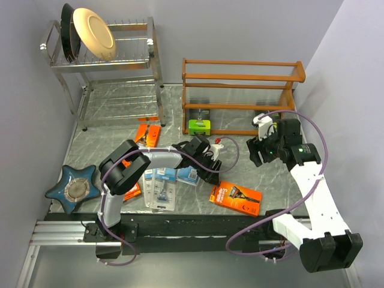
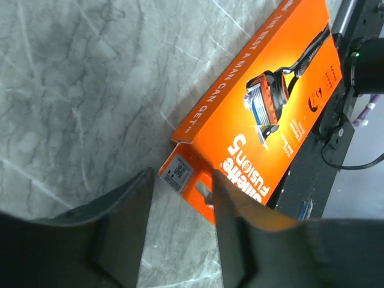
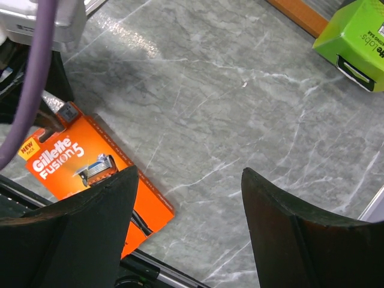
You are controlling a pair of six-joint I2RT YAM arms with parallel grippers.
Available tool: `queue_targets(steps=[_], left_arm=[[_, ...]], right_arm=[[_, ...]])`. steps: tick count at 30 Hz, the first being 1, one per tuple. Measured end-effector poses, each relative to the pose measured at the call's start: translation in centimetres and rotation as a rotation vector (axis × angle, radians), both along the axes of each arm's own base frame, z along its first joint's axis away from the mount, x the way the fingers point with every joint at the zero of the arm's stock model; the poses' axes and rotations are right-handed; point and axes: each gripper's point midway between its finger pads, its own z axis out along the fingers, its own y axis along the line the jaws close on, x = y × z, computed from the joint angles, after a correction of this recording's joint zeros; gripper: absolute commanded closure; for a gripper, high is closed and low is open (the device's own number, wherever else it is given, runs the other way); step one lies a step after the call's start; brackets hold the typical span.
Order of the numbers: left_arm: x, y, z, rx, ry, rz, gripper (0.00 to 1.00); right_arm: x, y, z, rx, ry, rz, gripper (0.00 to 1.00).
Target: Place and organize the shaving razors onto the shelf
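One flat orange razor pack [image 1: 235, 198] lies near the table's front edge. My left gripper [image 1: 210, 170] is at its left end. In the left wrist view the pack's [image 2: 264, 102] hang-tab corner lies between the fingers of my left gripper [image 2: 181, 177], which is open; the right finger overlaps the pack's edge and bare table shows in the gap. My right gripper [image 1: 258, 150] hangs open over bare table [image 3: 240, 108], nothing between the fingers of this gripper [image 3: 187, 180]. A lime-green box [image 1: 200, 126] stands at the wooden shelf's [image 1: 240, 77] foot. Pale blue blister cards [image 1: 162, 183] and more orange packs [image 1: 148, 133] lie left.
A chrome dish rack [image 1: 114, 66] with plates stands at the back left. A blue star-shaped dish [image 1: 73, 186] sits at the front left. Purple cables loop round both arms. The black base rail [image 1: 198, 225] runs along the near edge, close in front of the orange pack.
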Motion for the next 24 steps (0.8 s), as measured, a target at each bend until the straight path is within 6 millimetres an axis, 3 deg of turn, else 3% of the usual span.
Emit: queue_targets(steps=[3, 4, 6, 11, 16, 24], left_arm=[[-0.2, -0.2, -0.2, -0.008, 0.013, -0.012, 0.7], [-0.2, -0.2, -0.3, -0.009, 0.015, -0.015, 0.85], [-0.4, -0.2, -0.5, -0.006, 0.027, -0.017, 0.99], [0.1, -0.9, 0.6, -0.037, 0.025, -0.02, 0.99], [1.0, 0.1, 1.1, -0.032, 0.035, 0.019, 0.99], [7.5, 7.2, 5.8, -0.081, 0.054, 0.341, 0.99]], right_arm=[[0.0, 0.1, -0.1, 0.004, 0.006, 0.001, 0.23], [0.0, 0.1, -0.1, 0.005, 0.007, 0.0, 0.23], [0.1, 0.1, -0.2, 0.007, 0.011, 0.0, 0.23], [0.1, 0.3, -0.4, 0.02, 0.023, 0.002, 0.23], [0.1, 0.9, -0.8, 0.057, 0.054, -0.003, 0.24], [0.2, 3.2, -1.0, 0.224, 0.148, -0.055, 0.24]])
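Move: The orange Fusion 5 box lies flat with its left end at the left gripper's half-open fingers, its middle about 8 cm to the right, 6 cm back and just below. From that gripper, a blister pack lies some 10 cm left and 2 cm ahead, and the green-and-black box on the shelf's bottom stands about 22 cm ahead, 6 cm left. From the right gripper, the orange box is about 12 cm back, 8 cm left and 16 cm below. Shut the left gripper on the edge at the orange box's left end while barely moving, then keep that pinch and, gathering speed, carry it about 8 cm forward, 7 cm left and 6 cm up towards the shelf, turning some 20 degrees counter-clockwise. Let the right gripper, still open, ease 3 cm left and swing its fingertips leftward. ##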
